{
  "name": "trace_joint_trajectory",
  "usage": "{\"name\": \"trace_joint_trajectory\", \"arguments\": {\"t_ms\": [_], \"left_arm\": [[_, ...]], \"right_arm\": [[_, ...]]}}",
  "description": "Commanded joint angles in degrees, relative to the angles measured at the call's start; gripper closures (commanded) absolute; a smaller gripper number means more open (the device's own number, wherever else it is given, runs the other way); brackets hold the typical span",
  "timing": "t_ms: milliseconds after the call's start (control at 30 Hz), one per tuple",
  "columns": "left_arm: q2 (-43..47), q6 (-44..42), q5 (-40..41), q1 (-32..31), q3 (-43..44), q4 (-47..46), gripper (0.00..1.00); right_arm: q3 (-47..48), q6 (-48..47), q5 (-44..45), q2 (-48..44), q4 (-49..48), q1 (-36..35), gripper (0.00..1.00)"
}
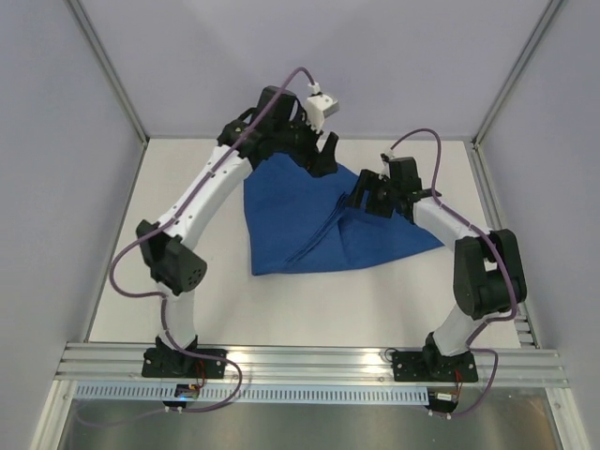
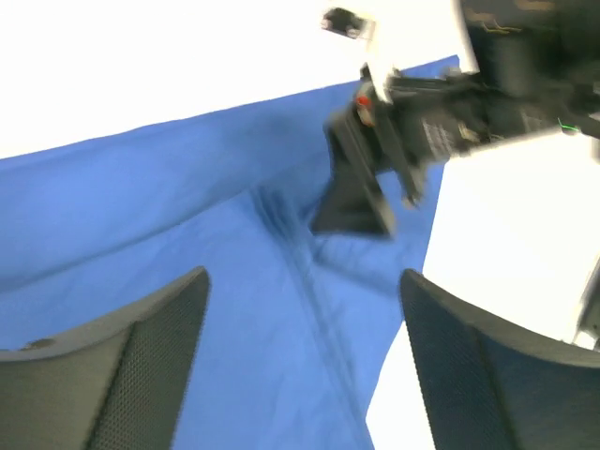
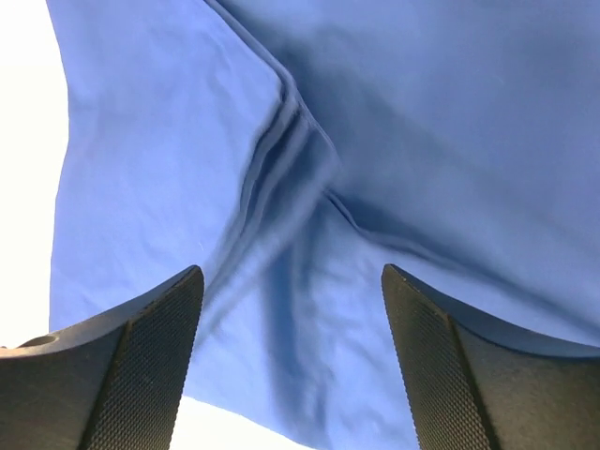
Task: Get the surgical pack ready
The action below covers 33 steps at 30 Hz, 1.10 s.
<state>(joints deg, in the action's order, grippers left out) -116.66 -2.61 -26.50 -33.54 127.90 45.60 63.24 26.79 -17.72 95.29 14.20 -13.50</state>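
Note:
The surgical pack [image 1: 309,225] is a royal-blue fabric drape lying folded on the white table, roughly triangular, with layered creases running through its middle. My left gripper [image 1: 323,155] hovers over its far top corner, jaws open and empty; in the left wrist view the blue cloth [image 2: 187,234] lies below the spread fingers [image 2: 141,366]. My right gripper [image 1: 364,199] is over the drape's right part, also open with nothing held. In the right wrist view the pleated fold [image 3: 281,178] sits just ahead of the fingers [image 3: 450,366].
White table [image 1: 187,309] with grey walls on three sides and metal corner posts [image 1: 112,75]. An aluminium rail [image 1: 309,361] carrying both arm bases runs along the near edge. The right arm [image 2: 450,103] shows in the left wrist view, close to the left gripper.

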Motion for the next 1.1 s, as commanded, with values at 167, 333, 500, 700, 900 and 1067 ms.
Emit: {"name": "trace_joint_trajectory", "arguments": {"t_ms": [167,333,500,700,900,1067], "left_arm": [[22.2,-9.6,16.0,7.1,-32.7,8.4,0.42],[27.8,-13.6,16.0,7.5,-49.1,6.1,0.46],[27.4,-15.8,16.8,4.1,-55.5,3.1,0.43],[21.9,-20.7,15.5,-1.3,-54.4,2.8,0.46],[19.2,-23.4,12.9,-4.2,-57.2,1.9,0.46],[17.1,-23.8,11.4,-4.5,-54.6,2.9,0.47]], "right_arm": [[5.6,6.8,-1.8,9.2,-8.2,-2.7,0.19],[9.5,9.0,-3.2,15.5,-10.2,-3.6,0.22],[9.0,8.4,-0.9,15.6,-10.9,-3.6,0.46],[9.0,5.5,3.7,13.2,-8.3,-3.6,0.93],[10.9,0.4,7.0,11.1,-3.7,-3.8,0.99],[13.4,-0.2,6.6,10.6,-2.2,-3.8,1.00]]}}
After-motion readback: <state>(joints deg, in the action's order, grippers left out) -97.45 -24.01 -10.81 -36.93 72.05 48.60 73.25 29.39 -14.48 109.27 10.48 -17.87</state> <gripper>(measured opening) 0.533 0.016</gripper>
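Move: The upper end of the blue cloth's raised fold lies about 4 cm ahead of the right gripper, 5 cm to its left and 6 cm below; the cloth's right corner is some 9 cm back and 19 cm to the right of that gripper. From the left gripper, high over the far part, the cloth's near-left corner lies roughly 17 cm back, 18 cm left and 27 cm down; the fold's near end is about 15 cm back and 8 cm left. Sweep the left gripper left and back, then sink it to just above the cloth's near-left corner, over 20 cm down in all, easing back right at the end, fingers swung some 40 degrees to point mostly down and narrowed to half open. Meanwhile reach the right gripper forward-left and down about 5 cm onto the fold's upper end, pinch it shut and raise it slightly. ##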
